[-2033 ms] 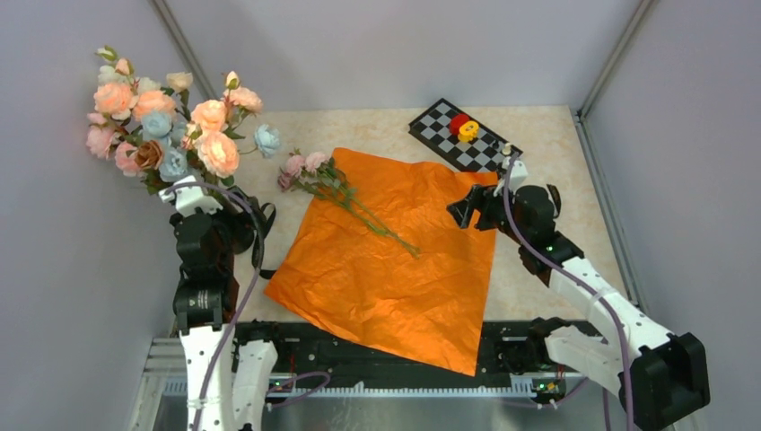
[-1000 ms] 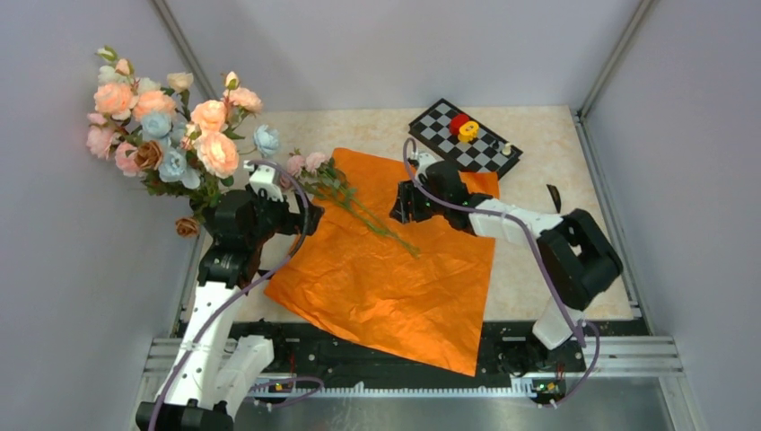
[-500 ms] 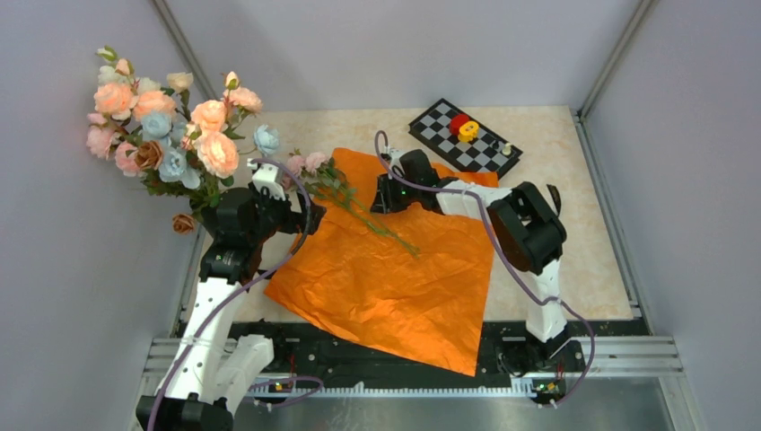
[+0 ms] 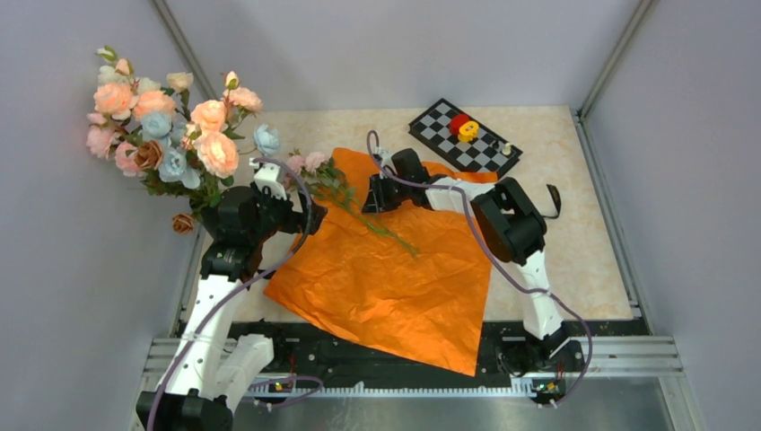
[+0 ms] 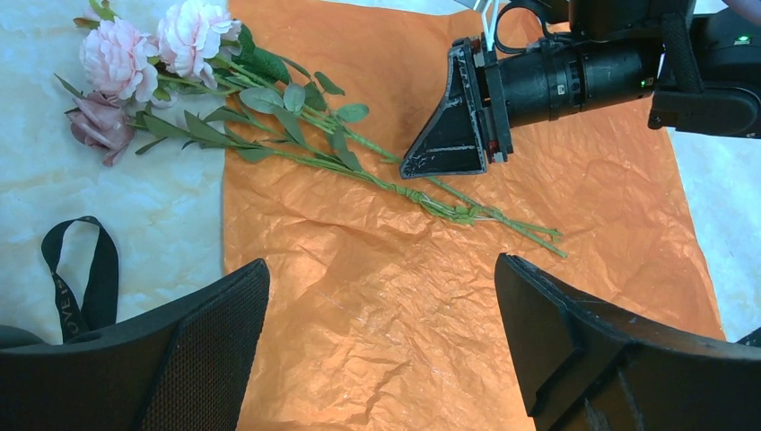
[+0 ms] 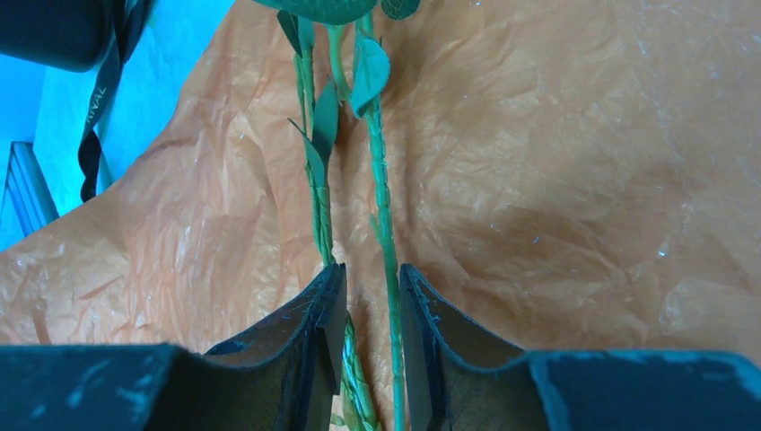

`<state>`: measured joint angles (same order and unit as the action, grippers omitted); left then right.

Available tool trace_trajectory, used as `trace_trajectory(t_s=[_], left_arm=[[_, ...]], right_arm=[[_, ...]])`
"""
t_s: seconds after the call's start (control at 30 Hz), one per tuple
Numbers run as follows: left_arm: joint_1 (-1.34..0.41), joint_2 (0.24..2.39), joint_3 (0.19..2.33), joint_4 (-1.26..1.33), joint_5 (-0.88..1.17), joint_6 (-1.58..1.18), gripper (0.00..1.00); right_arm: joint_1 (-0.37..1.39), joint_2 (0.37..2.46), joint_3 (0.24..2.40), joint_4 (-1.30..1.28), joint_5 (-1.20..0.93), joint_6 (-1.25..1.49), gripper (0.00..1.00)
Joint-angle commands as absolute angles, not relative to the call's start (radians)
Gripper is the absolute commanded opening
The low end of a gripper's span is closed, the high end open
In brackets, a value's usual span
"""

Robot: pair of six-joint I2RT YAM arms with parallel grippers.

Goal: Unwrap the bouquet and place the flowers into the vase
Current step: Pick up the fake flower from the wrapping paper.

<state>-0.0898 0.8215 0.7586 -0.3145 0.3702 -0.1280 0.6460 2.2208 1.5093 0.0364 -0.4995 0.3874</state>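
The bouquet lies unwrapped: its orange paper [image 4: 386, 269] is spread flat on the table. On the paper's far left part lie the flowers [image 4: 305, 166], pink blooms [image 5: 148, 54] on thin green leafy stems [image 6: 381, 197]. My right gripper [image 4: 366, 199] is down at the stems' middle, its jaws [image 6: 370, 274] narrowed around two stems with a small gap left. At the paper's left edge my left gripper [image 5: 381, 260] hovers wide open and holds nothing. The vase is hidden behind my left arm.
A big bunch of peach, pink and blue roses [image 4: 161, 126] stands at the far left above my left arm. A chessboard [image 4: 467, 135] with red and yellow pieces lies at the back right. Black ribbon [image 5: 81, 269] lies left of the paper.
My right arm has reached left across the paper to the stems and its jaws have narrowed around them. My left arm swung toward the paper's edge earlier and has since held still.
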Motion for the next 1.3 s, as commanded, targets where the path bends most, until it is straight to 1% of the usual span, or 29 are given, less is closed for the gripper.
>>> trace_trajectory(t_s=[0.0, 0.1, 0.5, 0.7, 0.83, 0.9, 0.93, 1.27], left_arm=[[-0.094, 0.822, 0.757, -0.268, 0.387, -0.120, 0.99], [-0.094, 0.821, 0.757, -0.268, 0.386, -0.119, 0.99], [-0.094, 0.824, 0.755, -0.270, 0.387, -0.118, 0.99], [-0.094, 0.823, 0.756, -0.270, 0.385, -0.116, 0.99], [-0.094, 0.824, 0.755, -0.271, 0.383, -0.115, 0.99], [-0.094, 0.822, 0.755, -0.272, 0.382, -0.116, 0.99], [-0.094, 0.822, 0.755, -0.272, 0.380, -0.114, 0.99], [-0.094, 0.822, 0.755, -0.272, 0.380, -0.116, 0.99]], right_arm=[[0.648, 2.255, 1.581, 0.051, -0.533, 0.390, 0.29], [0.643, 2.270, 1.588, 0.064, -0.549, 0.403, 0.28], [0.640, 2.332, 1.618, 0.106, -0.606, 0.449, 0.27], [0.638, 2.336, 1.614, 0.133, -0.585, 0.475, 0.18], [0.637, 2.336, 1.612, 0.141, -0.569, 0.484, 0.08], [0.633, 2.327, 1.607, 0.139, -0.548, 0.498, 0.01], [0.627, 2.321, 1.599, 0.145, -0.542, 0.509, 0.00], [0.592, 2.190, 1.459, 0.341, -0.557, 0.580, 0.00]])
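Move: The pink flower's stem, at the stretch to be pinched, lies about 2 cm to the left of the right hand, 1 cm ahead and 1 cm below. The mauve flower's stem runs close beside it, roughly 2 cm behind the hand, 1 cm left and 2 cm below. The pink blooms are some 14 cm left and 11 cm ahead, about 1 cm below. For the left hand, the same pink stem is about 12 cm ahead, 11 cm right and 19 cm below. The pink flower's stem is pinched between the right fingertips: the hand eases about 2 cm to the left and 1 cm down along it, then the part-open fingers close on it, leaving the mauve stem outside. It then draws back about 1.5 cm right and 1 cm forward, keeping its grip and tilting the fingertips slightly up, under ten degrees in all. ##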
